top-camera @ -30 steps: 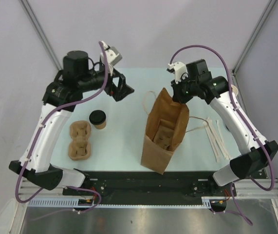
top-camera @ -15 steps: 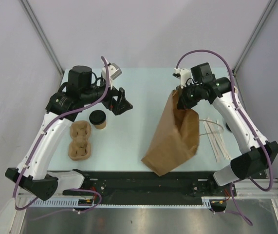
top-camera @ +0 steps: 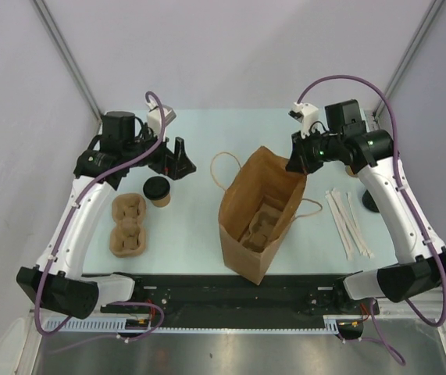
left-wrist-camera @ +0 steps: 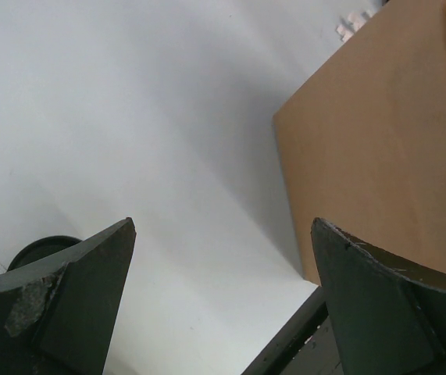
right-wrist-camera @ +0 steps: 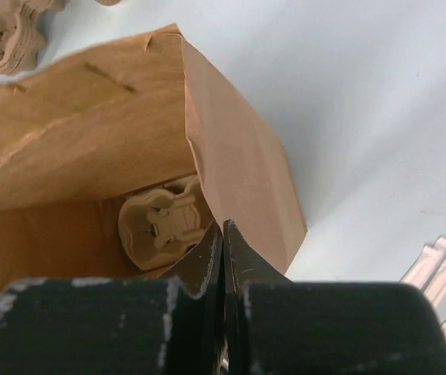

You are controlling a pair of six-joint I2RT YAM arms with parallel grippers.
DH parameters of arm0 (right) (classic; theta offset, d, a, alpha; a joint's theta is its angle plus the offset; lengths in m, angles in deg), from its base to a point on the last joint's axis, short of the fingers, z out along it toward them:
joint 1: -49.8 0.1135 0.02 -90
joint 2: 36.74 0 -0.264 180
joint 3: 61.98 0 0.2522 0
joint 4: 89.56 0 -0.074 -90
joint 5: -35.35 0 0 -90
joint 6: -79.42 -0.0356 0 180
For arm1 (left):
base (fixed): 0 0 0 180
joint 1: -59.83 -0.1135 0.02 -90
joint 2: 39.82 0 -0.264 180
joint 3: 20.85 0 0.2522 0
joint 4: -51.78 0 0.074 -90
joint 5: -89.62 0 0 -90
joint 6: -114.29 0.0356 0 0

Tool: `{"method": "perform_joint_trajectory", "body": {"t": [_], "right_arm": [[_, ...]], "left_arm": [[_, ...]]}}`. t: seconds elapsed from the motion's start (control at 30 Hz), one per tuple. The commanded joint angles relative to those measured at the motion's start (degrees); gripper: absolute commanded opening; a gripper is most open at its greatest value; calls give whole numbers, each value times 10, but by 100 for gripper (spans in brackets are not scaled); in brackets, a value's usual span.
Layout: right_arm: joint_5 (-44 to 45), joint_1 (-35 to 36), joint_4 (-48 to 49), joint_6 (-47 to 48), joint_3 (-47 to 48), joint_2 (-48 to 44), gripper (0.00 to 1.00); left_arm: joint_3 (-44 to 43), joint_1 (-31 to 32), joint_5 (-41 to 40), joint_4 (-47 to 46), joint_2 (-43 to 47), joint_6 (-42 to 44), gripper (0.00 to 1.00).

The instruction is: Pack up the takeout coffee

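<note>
The takeout coffee (top-camera: pixel 157 191), a tan cup with a black lid, stands on the table left of centre; its lid's edge (left-wrist-camera: pixel 39 250) shows low in the left wrist view. My left gripper (top-camera: pixel 177 158) hangs open just behind and to the right of it, with nothing between its jaws (left-wrist-camera: pixel 223 223). The brown paper bag (top-camera: pixel 258 211) stands open at centre with a pulp cup carrier (top-camera: pixel 260 226) inside. My right gripper (top-camera: pixel 297 162) is shut on the bag's far right rim (right-wrist-camera: pixel 223 226); the bag wall (right-wrist-camera: pixel 238 148) and the carrier inside (right-wrist-camera: pixel 160 226) show beyond it.
A second pulp carrier (top-camera: pixel 128 224) lies on the table left of the coffee. Several white paper-wrapped straws lie to the right of the bag. The bag's handles (top-camera: pixel 224 168) flop outward. The black rail (top-camera: pixel 230 289) runs along the near edge.
The bag tipped over to the right, then swung back to stand with its mouth open. My right gripper stayed clamped on its rim. My left gripper drew back to the left, closer to the coffee.
</note>
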Motion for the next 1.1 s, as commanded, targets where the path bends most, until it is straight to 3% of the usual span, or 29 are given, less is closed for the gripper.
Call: {"method": "perform_joint_trajectory", "body": {"t": [0.0, 0.57, 0.83, 1.07], "right_arm": [[-30, 17, 29, 35, -9, -45, 0], [-15, 92, 124, 62, -65, -161, 0], [38, 108, 134, 48, -64, -132, 0], [81, 76, 129, -3, -48, -80, 0]], "left_arm": [[29, -7, -2, -22, 12, 24, 99], [90, -10, -15, -64, 18, 14, 100], [81, -31, -41, -49, -1, 13, 99], [40, -75, -124, 13, -52, 38, 100]]}}
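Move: The black-lidded cup stands about 8 cm to the left of the left hand and 3 cm ahead, some 24 cm below; the empty tray is about 18 cm left and 7 cm back. From the right hand, which already pinches the rim, the paper bag's middle is about 11 cm back, 9 cm left and 15 cm below; the tray inside is 9 cm back and 8 cm left, near the table, and the white straws 20 cm right and 6 cm back. The bag's rim, still pinched in the shut right fingers, is drawn back and up about 6 cm each, slightly left, with the wrist tilting back some 20 degrees and turning counter-clockwise; then the right hand eases about 3 cm forward and down. Meanwhile the left hand sinks about 6.5 cm, wide open, and late on swings left and forward towards the black-lidded cup, touching nothing. ##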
